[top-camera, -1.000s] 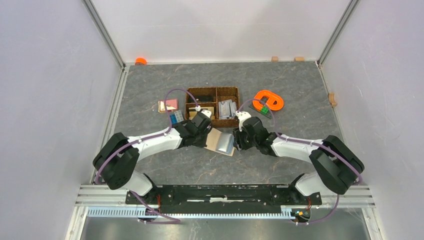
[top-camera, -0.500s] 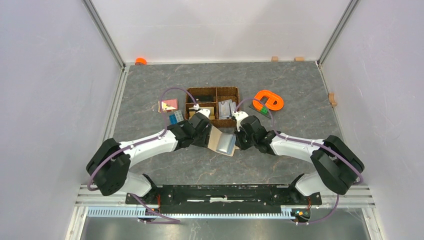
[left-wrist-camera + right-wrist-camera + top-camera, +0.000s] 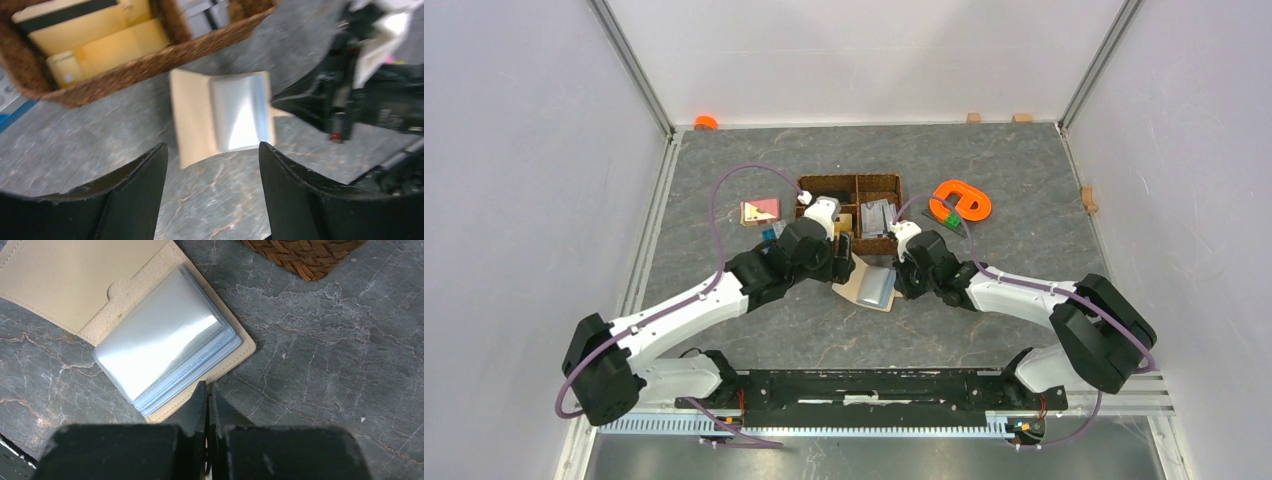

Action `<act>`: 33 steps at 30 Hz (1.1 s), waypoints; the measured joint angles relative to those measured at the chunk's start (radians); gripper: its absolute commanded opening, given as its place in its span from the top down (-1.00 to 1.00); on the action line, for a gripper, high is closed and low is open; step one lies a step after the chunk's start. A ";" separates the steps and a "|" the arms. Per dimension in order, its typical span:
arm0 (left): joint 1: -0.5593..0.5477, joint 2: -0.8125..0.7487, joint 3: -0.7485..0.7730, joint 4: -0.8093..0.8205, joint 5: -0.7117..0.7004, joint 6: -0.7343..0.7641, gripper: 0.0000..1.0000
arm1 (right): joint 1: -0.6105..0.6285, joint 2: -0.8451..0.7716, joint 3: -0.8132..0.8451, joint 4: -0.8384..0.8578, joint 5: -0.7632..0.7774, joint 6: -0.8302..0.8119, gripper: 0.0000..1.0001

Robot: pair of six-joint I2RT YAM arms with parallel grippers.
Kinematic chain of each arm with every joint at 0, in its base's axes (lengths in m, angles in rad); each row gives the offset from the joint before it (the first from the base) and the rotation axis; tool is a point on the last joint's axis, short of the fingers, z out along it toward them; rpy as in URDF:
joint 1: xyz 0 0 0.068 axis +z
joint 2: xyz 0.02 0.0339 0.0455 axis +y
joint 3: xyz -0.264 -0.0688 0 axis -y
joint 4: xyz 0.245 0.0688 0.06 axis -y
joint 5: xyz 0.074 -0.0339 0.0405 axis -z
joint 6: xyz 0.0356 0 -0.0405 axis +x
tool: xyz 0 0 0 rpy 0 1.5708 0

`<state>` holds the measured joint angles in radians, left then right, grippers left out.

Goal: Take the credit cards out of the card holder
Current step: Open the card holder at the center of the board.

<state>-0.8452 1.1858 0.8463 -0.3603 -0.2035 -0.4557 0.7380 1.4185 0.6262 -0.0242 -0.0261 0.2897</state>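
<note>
The card holder (image 3: 867,285) lies open on the table, beige flap (image 3: 195,115) to the left and pale blue-grey sleeves (image 3: 160,340) to the right. Glare covers the sleeves, so I cannot make out credit cards in them. My right gripper (image 3: 207,390) is shut at the holder's right edge, and in the left wrist view the snap tab (image 3: 280,113) runs in between its fingers. My left gripper (image 3: 212,150) hangs open above the table just short of the holder, with nothing between its fingers. From above, the left gripper (image 3: 844,262) is beside the flap.
A brown woven divided basket (image 3: 849,182) stands just behind the holder, with yellow cards (image 3: 100,35) and grey ones (image 3: 879,215) in its compartments. A pink card (image 3: 760,210) lies left of it. An orange object (image 3: 961,200) sits to its right.
My left gripper opened, let go of the holder's left flap and drew back towards the basket. My right gripper shut at the holder's right edge.
</note>
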 measured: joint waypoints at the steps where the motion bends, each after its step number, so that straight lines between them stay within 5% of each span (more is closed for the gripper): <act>1: -0.002 -0.010 0.000 0.026 0.012 0.000 -0.47 | 0.000 0.000 0.000 0.000 0.000 0.000 1.00; 8: -0.006 0.125 0.000 0.211 0.086 0.006 -0.47 | 0.000 -0.017 -0.002 0.005 0.003 -0.001 1.00; 33: -0.006 0.478 0.111 0.133 0.216 0.008 -0.58 | 0.000 -0.071 -0.040 0.055 0.000 -0.003 1.00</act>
<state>-0.8509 1.6638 0.9569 -0.2276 0.0124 -0.4477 0.7380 1.3476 0.5858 0.0307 -0.0265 0.2871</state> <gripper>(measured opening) 0.781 0.014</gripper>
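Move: The open card holder's middle lies about 6 cm right of the left hand, 1 cm ahead and 13 cm below. Beyond the holder, the wicker basket is centred 15 cm ahead of the left hand and 4 cm right; the blue pack is 10 cm ahead, 12 cm left. From the right hand, already holding the holder's strap side, its middle is 8 cm left, 1 cm ahead and slightly below. Left hand swings 6 cm right, then sinks to 10 cm lower over the holder, fingers open; right keeps hold. ##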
